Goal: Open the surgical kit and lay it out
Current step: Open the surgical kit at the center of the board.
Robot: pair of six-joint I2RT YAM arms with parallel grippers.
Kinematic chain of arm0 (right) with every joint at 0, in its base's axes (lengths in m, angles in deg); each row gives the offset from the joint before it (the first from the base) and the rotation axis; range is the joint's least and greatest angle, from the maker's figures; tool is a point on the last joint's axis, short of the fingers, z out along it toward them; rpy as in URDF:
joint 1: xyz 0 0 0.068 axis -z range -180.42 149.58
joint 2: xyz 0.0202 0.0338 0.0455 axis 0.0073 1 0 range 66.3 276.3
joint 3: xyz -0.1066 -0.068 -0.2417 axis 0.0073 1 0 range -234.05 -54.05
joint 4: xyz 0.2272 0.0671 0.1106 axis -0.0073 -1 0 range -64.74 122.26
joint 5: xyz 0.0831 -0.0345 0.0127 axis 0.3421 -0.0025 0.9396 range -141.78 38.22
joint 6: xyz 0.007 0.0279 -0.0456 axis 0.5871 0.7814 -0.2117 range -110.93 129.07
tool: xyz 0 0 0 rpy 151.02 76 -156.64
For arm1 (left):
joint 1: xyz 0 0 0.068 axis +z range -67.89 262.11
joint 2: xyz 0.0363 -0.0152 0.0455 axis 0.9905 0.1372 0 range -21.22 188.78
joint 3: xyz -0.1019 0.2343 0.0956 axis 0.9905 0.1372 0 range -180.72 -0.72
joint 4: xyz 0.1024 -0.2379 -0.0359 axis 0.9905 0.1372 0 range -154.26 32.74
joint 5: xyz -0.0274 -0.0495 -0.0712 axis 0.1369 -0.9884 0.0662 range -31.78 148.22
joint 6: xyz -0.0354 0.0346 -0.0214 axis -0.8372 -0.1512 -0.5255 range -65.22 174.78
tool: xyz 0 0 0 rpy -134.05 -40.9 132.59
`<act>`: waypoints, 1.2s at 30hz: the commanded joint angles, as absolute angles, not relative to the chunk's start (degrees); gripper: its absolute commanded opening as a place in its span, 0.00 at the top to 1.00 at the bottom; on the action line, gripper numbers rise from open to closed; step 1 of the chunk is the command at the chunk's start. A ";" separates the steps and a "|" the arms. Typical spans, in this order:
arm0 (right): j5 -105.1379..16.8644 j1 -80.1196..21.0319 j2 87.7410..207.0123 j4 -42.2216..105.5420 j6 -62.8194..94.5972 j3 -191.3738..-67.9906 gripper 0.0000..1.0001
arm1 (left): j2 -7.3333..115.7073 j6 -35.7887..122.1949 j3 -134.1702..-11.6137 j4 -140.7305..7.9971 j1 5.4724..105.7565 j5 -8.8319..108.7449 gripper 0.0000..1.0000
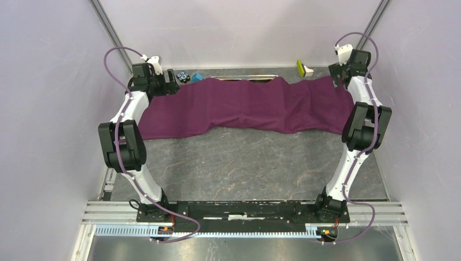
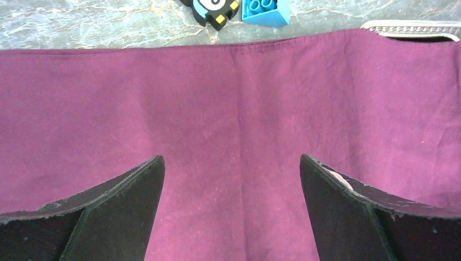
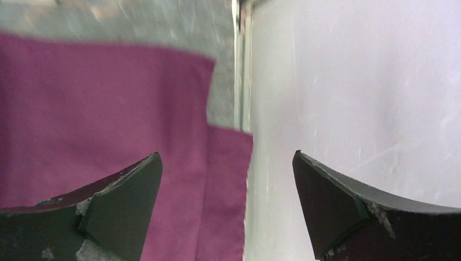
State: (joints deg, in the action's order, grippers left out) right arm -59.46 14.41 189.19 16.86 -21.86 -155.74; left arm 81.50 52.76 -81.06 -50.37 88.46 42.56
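The purple cloth wrap point(image 1: 244, 106) lies spread in a wide band across the back of the table. Only a strip of the steel tray's rim point(image 1: 245, 79) shows behind its far edge, and the same rim point(image 2: 413, 28) sits at the top right of the left wrist view. My left gripper point(image 1: 172, 85) hovers over the cloth's left end, open, with only cloth point(image 2: 228, 98) below its gap point(image 2: 231, 163). My right gripper point(image 1: 339, 76) is open over the cloth's right edge point(image 3: 225, 179) by the side wall. The kit's other pieces are out of view.
A small blue block point(image 1: 197, 77) point(image 2: 265, 11) and a black-and-blue toy point(image 1: 183, 76) point(image 2: 215, 10) sit just behind the cloth's left end. A yellow-green and white item point(image 1: 303, 68) lies at the back right. The right wall point(image 3: 353, 109) stands close beside my right gripper.
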 commanded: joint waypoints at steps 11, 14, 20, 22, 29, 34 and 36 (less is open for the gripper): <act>-44.95 12.37 201.72 17.65 1.37 -172.90 0.09 | 85.55 45.47 -83.22 -55.27 87.19 36.61 0.00; -47.70 11.17 204.33 17.09 1.61 -174.54 0.09 | 85.66 45.14 -82.60 -55.71 87.02 36.28 0.00; -51.41 10.57 208.04 16.46 2.44 -176.78 0.08 | 85.31 44.41 -81.66 -55.87 86.82 35.56 0.00; -51.43 10.61 208.72 16.51 1.99 -177.08 0.08 | 85.04 44.41 -81.33 -56.08 86.78 35.63 0.00; -51.43 10.94 210.31 16.35 1.33 -177.27 0.19 | 85.47 44.92 -81.23 -56.18 86.79 36.47 0.00; -51.43 11.39 210.81 16.71 1.77 -177.88 0.37 | 87.06 46.10 -82.17 -56.05 86.77 40.32 0.00; -51.38 11.41 210.33 17.00 1.95 -177.47 0.48 | 88.45 46.47 -83.85 -55.31 86.79 42.98 0.00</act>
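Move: Below the right hand and some 8 cm farther out and 6 cm to its left is the spot by the purple drape's far edge that it goes for, about 10 cm lower. The drape's far right corner lies roughly 12 cm ahead and 4 cm to its right, and the yellow-and-white toy about 18 cm ahead and 19 cm to its left. From the left hand that spot is around 87 cm to the right and 13 cm ahead. Swinging forward and left by about 7 cm each way, the right hand first rises some 4 cm, then drops about 13 cm onto the drape just inside its far edge, rolling some 25 degrees so its left side comes up. Once down, it stays there and begins closing its wide-open fingers, still well apart, tips at the cloth. Over the drape's left part the open left hand drifts about 3 cm right. ##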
